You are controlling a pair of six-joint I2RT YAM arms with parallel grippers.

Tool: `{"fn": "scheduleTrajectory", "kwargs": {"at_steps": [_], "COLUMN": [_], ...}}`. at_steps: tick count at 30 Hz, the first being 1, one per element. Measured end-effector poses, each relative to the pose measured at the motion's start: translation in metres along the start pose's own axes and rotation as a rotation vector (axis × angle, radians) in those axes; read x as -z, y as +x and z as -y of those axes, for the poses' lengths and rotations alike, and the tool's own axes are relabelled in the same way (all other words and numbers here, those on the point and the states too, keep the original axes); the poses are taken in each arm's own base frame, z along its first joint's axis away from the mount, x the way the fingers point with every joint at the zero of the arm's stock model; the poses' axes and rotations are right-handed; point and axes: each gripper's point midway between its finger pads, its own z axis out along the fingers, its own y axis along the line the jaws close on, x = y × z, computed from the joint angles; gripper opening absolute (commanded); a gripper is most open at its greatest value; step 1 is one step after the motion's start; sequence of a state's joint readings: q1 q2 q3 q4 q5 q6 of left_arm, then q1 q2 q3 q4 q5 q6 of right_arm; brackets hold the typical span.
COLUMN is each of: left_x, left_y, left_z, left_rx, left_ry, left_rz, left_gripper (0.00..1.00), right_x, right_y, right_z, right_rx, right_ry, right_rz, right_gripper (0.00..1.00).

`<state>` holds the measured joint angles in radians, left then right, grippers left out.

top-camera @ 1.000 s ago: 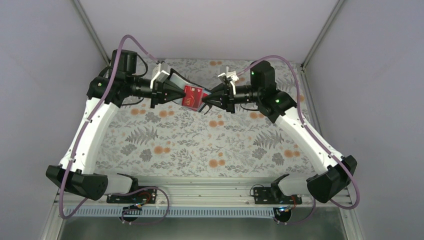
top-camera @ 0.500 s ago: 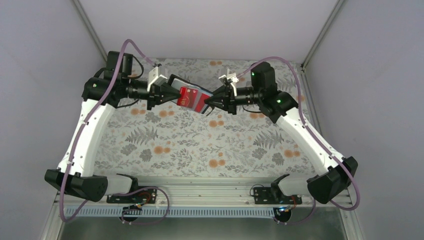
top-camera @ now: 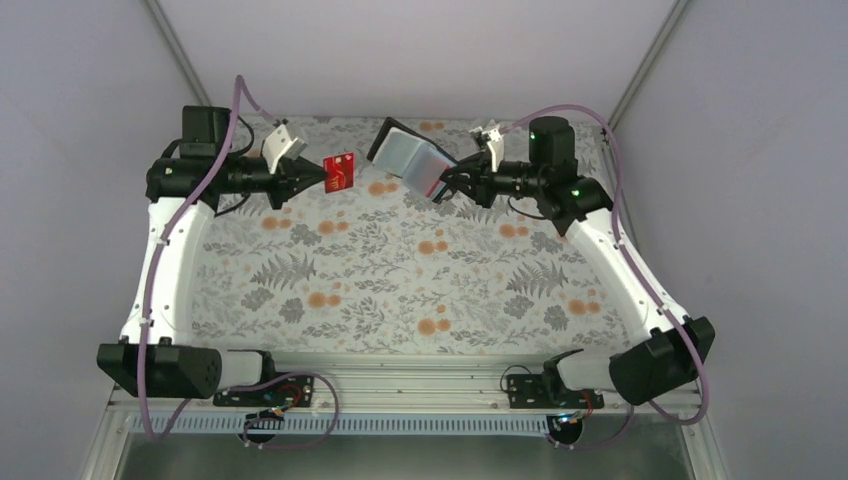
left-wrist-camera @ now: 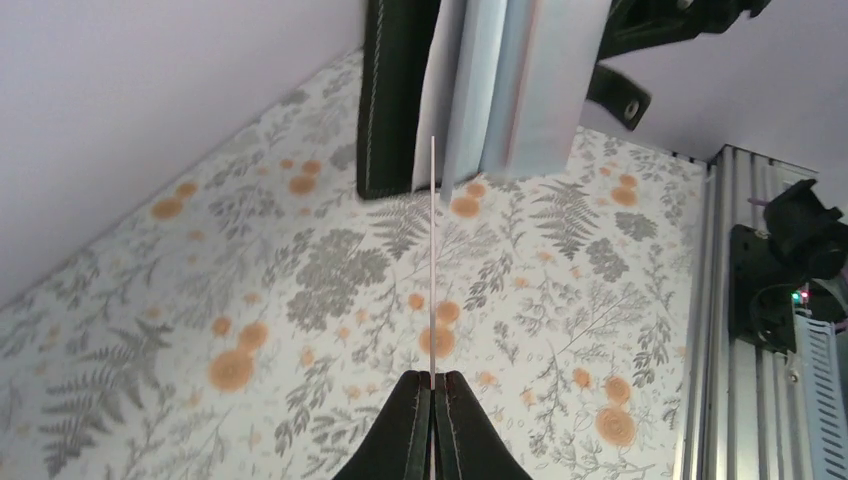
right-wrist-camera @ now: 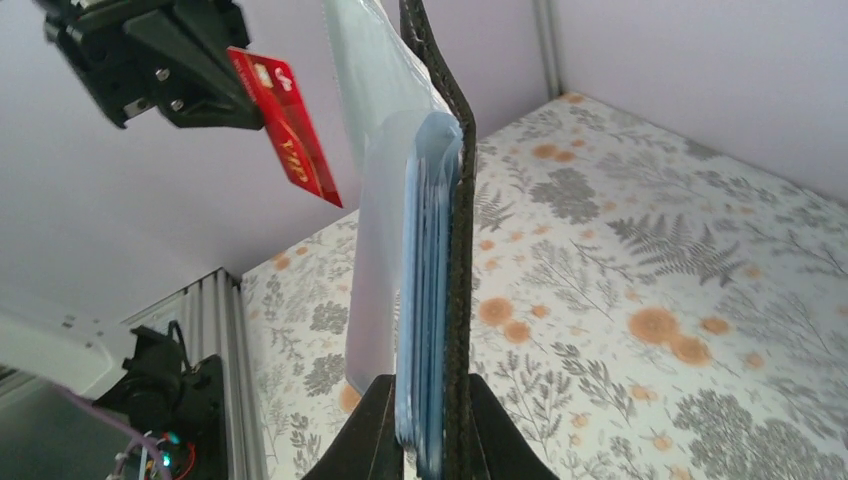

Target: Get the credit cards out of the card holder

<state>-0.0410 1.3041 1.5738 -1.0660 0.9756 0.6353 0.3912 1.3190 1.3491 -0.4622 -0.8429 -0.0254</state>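
My left gripper (top-camera: 318, 172) is shut on one red credit card (top-camera: 340, 171), held in the air at the back left, apart from the holder. In the left wrist view that card (left-wrist-camera: 432, 250) shows edge-on as a thin line rising from the closed fingertips (left-wrist-camera: 432, 379). My right gripper (top-camera: 448, 186) is shut on the card holder (top-camera: 408, 156), which hangs open with its light blue inner sleeves showing. In the right wrist view the holder's black cover (right-wrist-camera: 457, 210) and blue sleeves (right-wrist-camera: 424, 260) sit clamped between the jaws (right-wrist-camera: 430, 400). Whether more cards remain inside is hidden.
A floral cloth (top-camera: 400, 290) covers the table below both grippers. Grey walls close in the back and sides. A metal rail (top-camera: 420, 375) with the arm bases runs along the near edge.
The red card has come out of the holder. My left gripper drew back to the left with it, while my right gripper moved right and back with the holder.
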Motion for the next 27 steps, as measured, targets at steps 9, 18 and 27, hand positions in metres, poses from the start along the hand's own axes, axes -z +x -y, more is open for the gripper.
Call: {"fn": "scheduleTrajectory", "kwargs": {"at_steps": [9, 18, 27], "left_x": [-0.034, -0.105, -0.142], "left_y": [0.106, 0.235, 0.292], "left_z": [-0.059, -0.070, -0.089], "left_rx": [0.391, 0.823, 0.922], "left_ry": [-0.047, 0.054, 0.075], "left_rz": [-0.088, -0.333, -0.455], "left_gripper": [0.02, 0.02, 0.03], "right_x": [0.002, -0.009, -0.017], "right_y": [0.009, 0.034, 0.052], "right_z": [0.036, 0.063, 0.070], "right_rx": [-0.102, -0.194, -0.259], "right_ry": [0.099, 0.164, 0.164], "right_rz": [-0.012, -0.082, -0.135], "right_gripper": [0.04, 0.04, 0.04]}}
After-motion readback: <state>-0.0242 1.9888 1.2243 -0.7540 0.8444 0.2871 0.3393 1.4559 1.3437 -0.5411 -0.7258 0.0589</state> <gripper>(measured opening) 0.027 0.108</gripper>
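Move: The left hand already holds the red credit card, whose middle sits some 3 cm to its right and just below. The bare table spot it is bound for lies about 36 cm below and 6 cm ahead, level sideways. The card holder hangs about 12 cm to the left hand's right and 2 cm farther out, at its height; from the right hand that holds it, it is 5 cm left and 2 ahead. That table spot is some 17 cm left, 5 ahead and 35 below the right hand. Steeply down, about 33 cm, the left hand carries the red credit card to the bare table, drifting some 7 cm forward and tilting its wrist nearly 60 degrees to turn the card flatter; its fingers keep their pinch. The right hand, still gripping the card holder, moves more slowly down and forward, tipping a little. ##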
